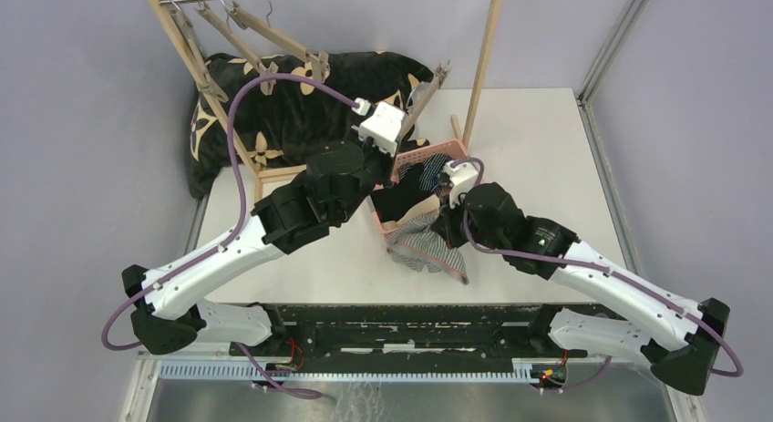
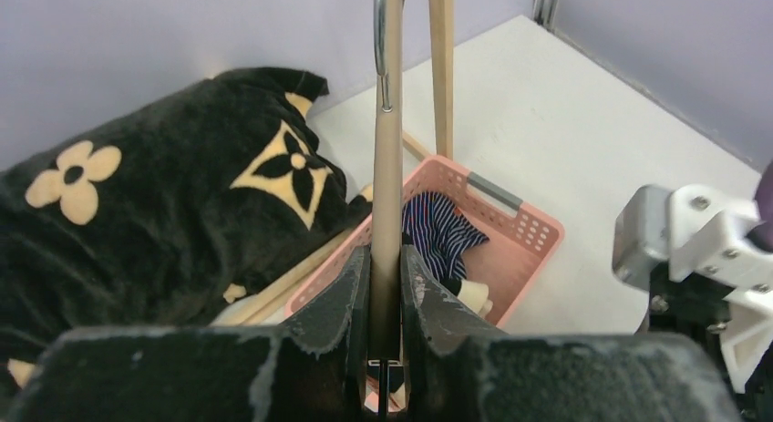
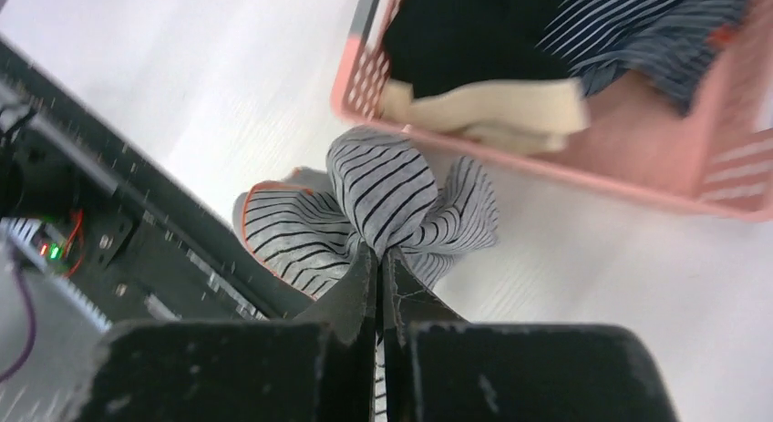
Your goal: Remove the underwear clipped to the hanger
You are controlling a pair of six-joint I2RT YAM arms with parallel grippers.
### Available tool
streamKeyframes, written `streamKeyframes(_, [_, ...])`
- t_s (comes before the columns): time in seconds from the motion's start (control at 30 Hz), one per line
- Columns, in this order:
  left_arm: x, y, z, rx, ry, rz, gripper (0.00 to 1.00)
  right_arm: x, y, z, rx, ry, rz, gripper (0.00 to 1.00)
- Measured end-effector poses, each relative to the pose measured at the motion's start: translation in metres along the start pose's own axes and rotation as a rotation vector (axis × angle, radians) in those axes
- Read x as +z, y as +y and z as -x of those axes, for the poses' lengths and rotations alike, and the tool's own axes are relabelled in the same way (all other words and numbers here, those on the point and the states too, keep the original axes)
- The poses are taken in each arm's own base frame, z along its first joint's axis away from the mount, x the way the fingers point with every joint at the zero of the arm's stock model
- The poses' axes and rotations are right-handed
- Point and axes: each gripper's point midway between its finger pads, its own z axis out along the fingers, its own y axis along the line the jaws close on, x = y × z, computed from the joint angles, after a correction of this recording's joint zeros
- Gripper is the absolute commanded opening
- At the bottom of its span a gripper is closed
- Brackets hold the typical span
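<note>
My left gripper [image 2: 386, 258] is shut on a wooden hanger [image 2: 387, 167] and holds it up over the pink basket [image 2: 538, 232]; in the top view the hanger [image 1: 421, 96] slants up to the right of the left gripper [image 1: 394, 147]. The navy striped underwear [image 2: 438, 229] and the black underwear [image 3: 474, 35] lie in the basket [image 1: 456, 150]. My right gripper [image 3: 380, 255] is shut on the grey-and-white striped underwear [image 3: 383, 190], which hangs bunched just outside the basket's near wall [image 3: 583, 171]. In the top view that cloth [image 1: 428, 247] hangs in the air from the right gripper.
A black floral blanket [image 1: 301, 112] lies at the back left under a wooden rack [image 1: 182, 39] with more hangers [image 1: 273, 35]. A wooden post [image 1: 483, 62] stands behind the basket. The arms' base frame [image 1: 401, 326] runs along the near edge.
</note>
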Motion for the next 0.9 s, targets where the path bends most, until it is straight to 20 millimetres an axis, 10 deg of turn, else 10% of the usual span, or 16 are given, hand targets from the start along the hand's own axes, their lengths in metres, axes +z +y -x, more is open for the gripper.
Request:
streamKeyframes(0.3, [-0.008, 0.007, 0.048, -0.003, -0.080, -0.005, 0.03, -0.031, -0.038, 0.119, -0.096, -0.286, -0.271, 0.01])
streamKeyframes(0.53, [0.001, 0.004, 0.047, 0.039, -0.064, 0.005, 0.03, -0.013, -0.079, 0.201, -0.029, -0.381, -0.374, 0.01])
streamKeyframes(0.9, [0.007, 0.020, 0.054, 0.092, -0.059, 0.110, 0.03, 0.093, -0.150, 0.135, 0.077, -0.139, -0.403, 0.01])
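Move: The right hand, holding the grey striped underwear, has the pink basket's middle about 20 cm ahead, 2 cm left and 16 cm below; inside, the black underwear lies roughly 17 cm ahead and 10 cm left, the dark striped underwear some 25 cm straight ahead. The left hand holds the emptied hanger; the rail is about 20 cm ahead, 24 cm left and 20 cm higher, the basket 13 cm ahead, 10 cm right and 36 cm below. Right arcs the pinched grey underwear 22 cm forward over the basket, rising then sinking; left lifts the hanger 5 cm. ##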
